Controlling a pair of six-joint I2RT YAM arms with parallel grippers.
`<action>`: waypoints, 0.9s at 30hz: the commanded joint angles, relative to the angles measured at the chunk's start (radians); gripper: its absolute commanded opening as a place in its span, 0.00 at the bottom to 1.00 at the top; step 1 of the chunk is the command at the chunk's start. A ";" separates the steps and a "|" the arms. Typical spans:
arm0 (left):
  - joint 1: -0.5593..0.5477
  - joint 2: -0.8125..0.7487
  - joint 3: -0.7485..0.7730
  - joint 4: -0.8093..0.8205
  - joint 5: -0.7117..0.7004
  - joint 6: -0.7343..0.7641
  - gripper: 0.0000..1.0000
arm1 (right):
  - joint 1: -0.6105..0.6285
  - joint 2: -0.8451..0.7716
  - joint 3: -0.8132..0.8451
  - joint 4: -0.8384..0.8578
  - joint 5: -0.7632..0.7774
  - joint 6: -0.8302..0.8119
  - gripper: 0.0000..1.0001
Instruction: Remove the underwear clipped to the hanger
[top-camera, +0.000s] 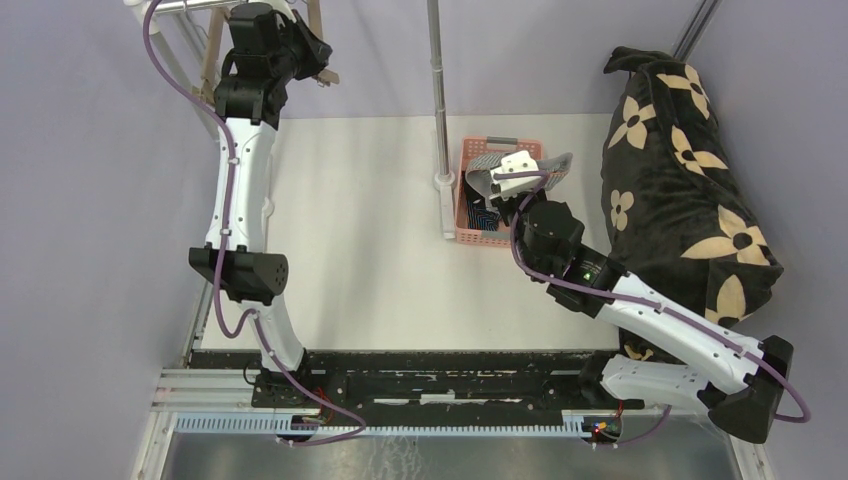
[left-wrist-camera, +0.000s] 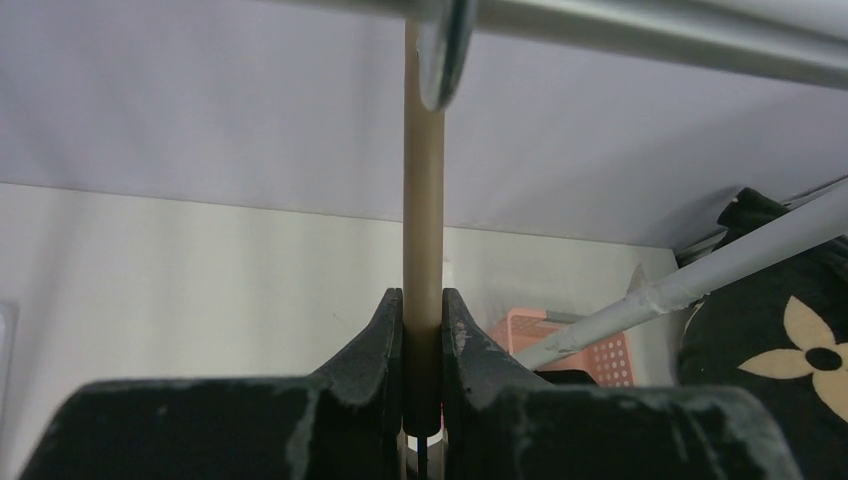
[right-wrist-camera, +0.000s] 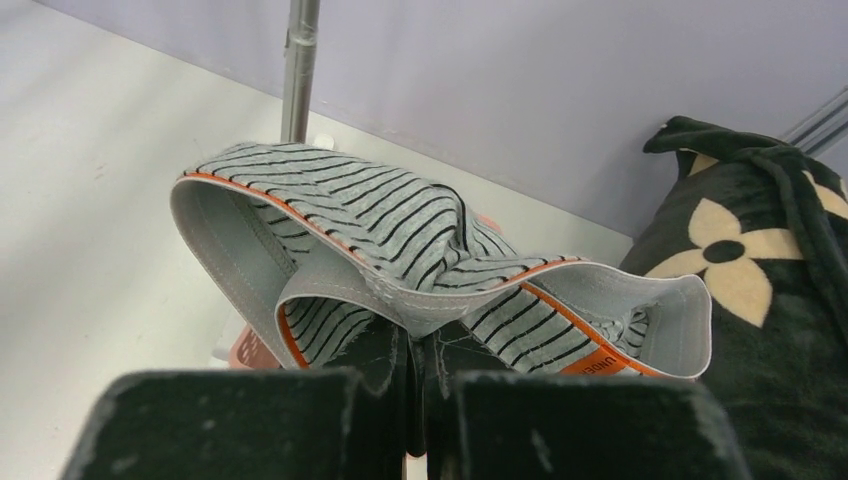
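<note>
My right gripper (right-wrist-camera: 420, 335) is shut on a grey underwear (right-wrist-camera: 390, 215) with thin black stripes and orange trim, bunched over its fingertips. From above, that gripper (top-camera: 510, 185) hangs over the pink basket (top-camera: 470, 236), with the grey underwear (top-camera: 556, 165) draped around it. A navy striped underwear (top-camera: 484, 216) lies inside the basket. My left gripper (left-wrist-camera: 422, 300) is shut on the tan wooden bar of the hanger (left-wrist-camera: 423, 190), whose metal hook (left-wrist-camera: 445, 50) sits on the rail (left-wrist-camera: 650, 30). In the top view the left gripper (top-camera: 315, 58) is raised at the far left by the hanger (top-camera: 318, 25).
A large black cushion with tan flowers (top-camera: 680, 200) lies at the right edge of the table, close to the right arm. An upright metal pole (top-camera: 437, 90) stands just left of the basket. A slanted white rod (left-wrist-camera: 700, 280) crosses the left wrist view.
</note>
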 joint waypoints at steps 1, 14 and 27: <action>0.005 -0.056 -0.037 0.031 -0.009 0.001 0.06 | -0.004 -0.027 0.039 0.035 -0.041 0.054 0.01; 0.005 -0.149 -0.121 0.026 -0.008 0.029 0.50 | -0.004 -0.087 0.015 0.007 -0.091 0.095 0.01; 0.004 -0.190 -0.153 0.028 -0.017 0.051 0.99 | -0.004 -0.093 0.011 -0.005 -0.102 0.105 0.01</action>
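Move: The left hand holds the wooden hanger just short of its middle. The rack's rail, where its hook goes, is about 6 cm ahead and 10 cm above. Another hanger hangs level with the hand some 15 cm to its left, and the rack's right post stands about 16 cm right and 6 cm ahead. The right hand keeps the striped underwear pinched; the basket sits roughly 5 cm ahead, 1 cm to its right and 25 cm below. Still pinching the hanger at the rail, the left hand eases back about 2.5 cm, dipping slightly at first, then spreads its fingers from nearly shut to fully open and lets go of the wood, staying close around it. The right hand keeps its grip on the striped underwear, lifting and drawing back by under 2 cm each over the basket with a slight turn. ##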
